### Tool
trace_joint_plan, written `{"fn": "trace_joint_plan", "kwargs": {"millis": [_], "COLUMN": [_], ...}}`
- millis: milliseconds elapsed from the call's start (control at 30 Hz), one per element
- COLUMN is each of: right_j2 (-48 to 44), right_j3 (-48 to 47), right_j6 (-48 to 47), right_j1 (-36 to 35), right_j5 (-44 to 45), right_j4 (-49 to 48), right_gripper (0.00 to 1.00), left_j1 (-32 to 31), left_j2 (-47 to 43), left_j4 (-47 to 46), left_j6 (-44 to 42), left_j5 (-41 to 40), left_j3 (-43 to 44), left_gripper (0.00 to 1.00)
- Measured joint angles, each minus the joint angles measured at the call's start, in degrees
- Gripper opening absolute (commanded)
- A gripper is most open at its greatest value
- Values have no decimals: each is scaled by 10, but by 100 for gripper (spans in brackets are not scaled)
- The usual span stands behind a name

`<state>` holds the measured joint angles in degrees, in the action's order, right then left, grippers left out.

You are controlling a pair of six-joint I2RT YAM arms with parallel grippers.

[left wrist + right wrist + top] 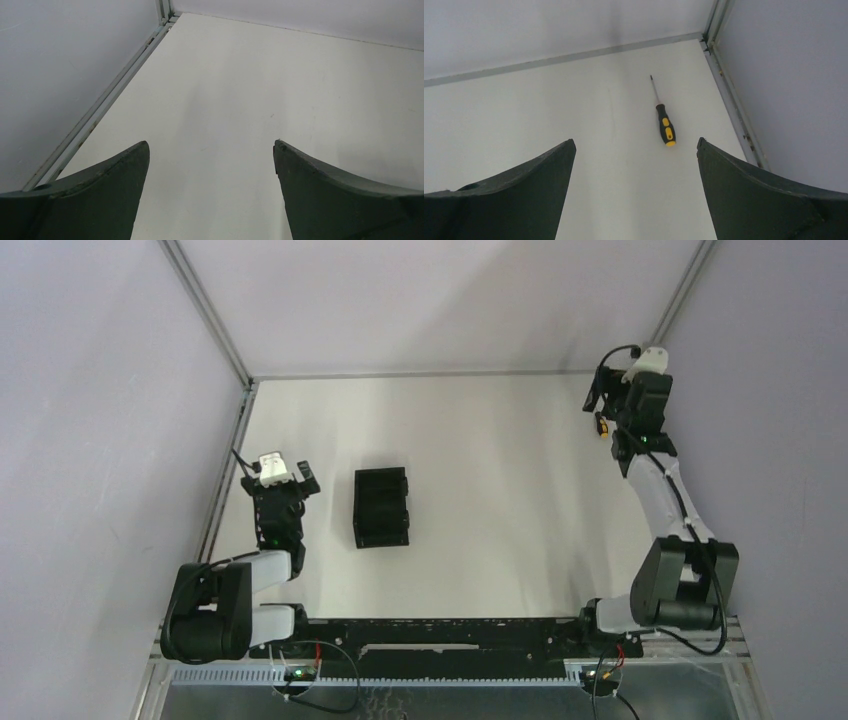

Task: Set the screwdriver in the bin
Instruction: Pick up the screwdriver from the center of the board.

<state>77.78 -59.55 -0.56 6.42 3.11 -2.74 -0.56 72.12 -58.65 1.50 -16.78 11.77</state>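
Note:
The screwdriver point(665, 127), with a yellow and black handle and a thin dark shaft, lies flat on the white table near the back right corner, its tip towards the back wall. My right gripper point(635, 145) hangs open above and just short of it, nothing between its fingers. From above only an orange bit of the screwdriver point(601, 426) shows beside the right gripper point(612, 392). The bin point(382, 508), a small black box, stands left of centre. My left gripper point(278, 478) is open to the left of it; the left gripper point(211, 145) sees only bare table.
Pale walls close in the white table point(500, 460) at the back and on both sides, with a metal rail point(734, 105) along the right edge near the screwdriver and another rail point(100, 107) along the left edge. A black bar point(440, 625) joins the arm bases in front.

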Motion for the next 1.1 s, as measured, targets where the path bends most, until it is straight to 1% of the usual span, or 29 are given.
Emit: {"fn": "trace_joint_plan", "kwargs": {"millis": [167, 300, 333, 433, 567, 700, 933, 1033, 1100], "right_j2": [109, 221, 259, 342, 429, 501, 598, 631, 654], "right_j3": [-146, -268, -312, -400, -491, -557, -627, -659, -690], "right_j6": [-1, 9, 12, 22, 35, 44, 56, 61, 66], "right_j1": [10, 18, 22, 29, 36, 41, 48, 51, 54], "right_j5": [16, 24, 27, 29, 31, 31, 37, 38, 39], "right_j4": [105, 198, 233, 293, 358, 406, 450, 465, 480], "right_gripper": [100, 98, 98, 97, 94, 90, 83, 77, 70], "left_j1": [0, 0, 0, 0, 0, 0, 0, 0, 0], "left_j2": [0, 0, 0, 0, 0, 0, 0, 0, 0], "left_j4": [0, 0, 0, 0, 0, 0, 0, 0, 0], "left_j6": [0, 0, 0, 0, 0, 0, 0, 0, 0], "left_j5": [1, 1, 1, 1, 1, 1, 3, 3, 3], "left_j3": [0, 0, 0, 0, 0, 0, 0, 0, 0], "left_gripper": [98, 98, 98, 98, 98, 98, 98, 98, 98]}}
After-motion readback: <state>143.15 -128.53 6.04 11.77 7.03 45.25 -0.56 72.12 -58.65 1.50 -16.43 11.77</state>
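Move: The screwdriver lies on the board some 16 cm ahead of the right hand, about 8 cm to its right and roughly 25 cm below, its handle end nearest the robot. The side rail runs along the board's edge about 14 cm to the right of the screwdriver. From the idle left hand, the screwdriver is about 25 cm ahead, some 90 cm to the right and 14 cm lower. Forward and then ever more steeply down, the right hand swoops to the screwdriver's handle, about 21 cm lower and 12 cm farther out, drifting 7 cm to its right. The wrist tips the fingers some 45 degrees down and turns slightly clockwise, while the open fingers narrow by about a fifth over the handle without yet gripping it. ##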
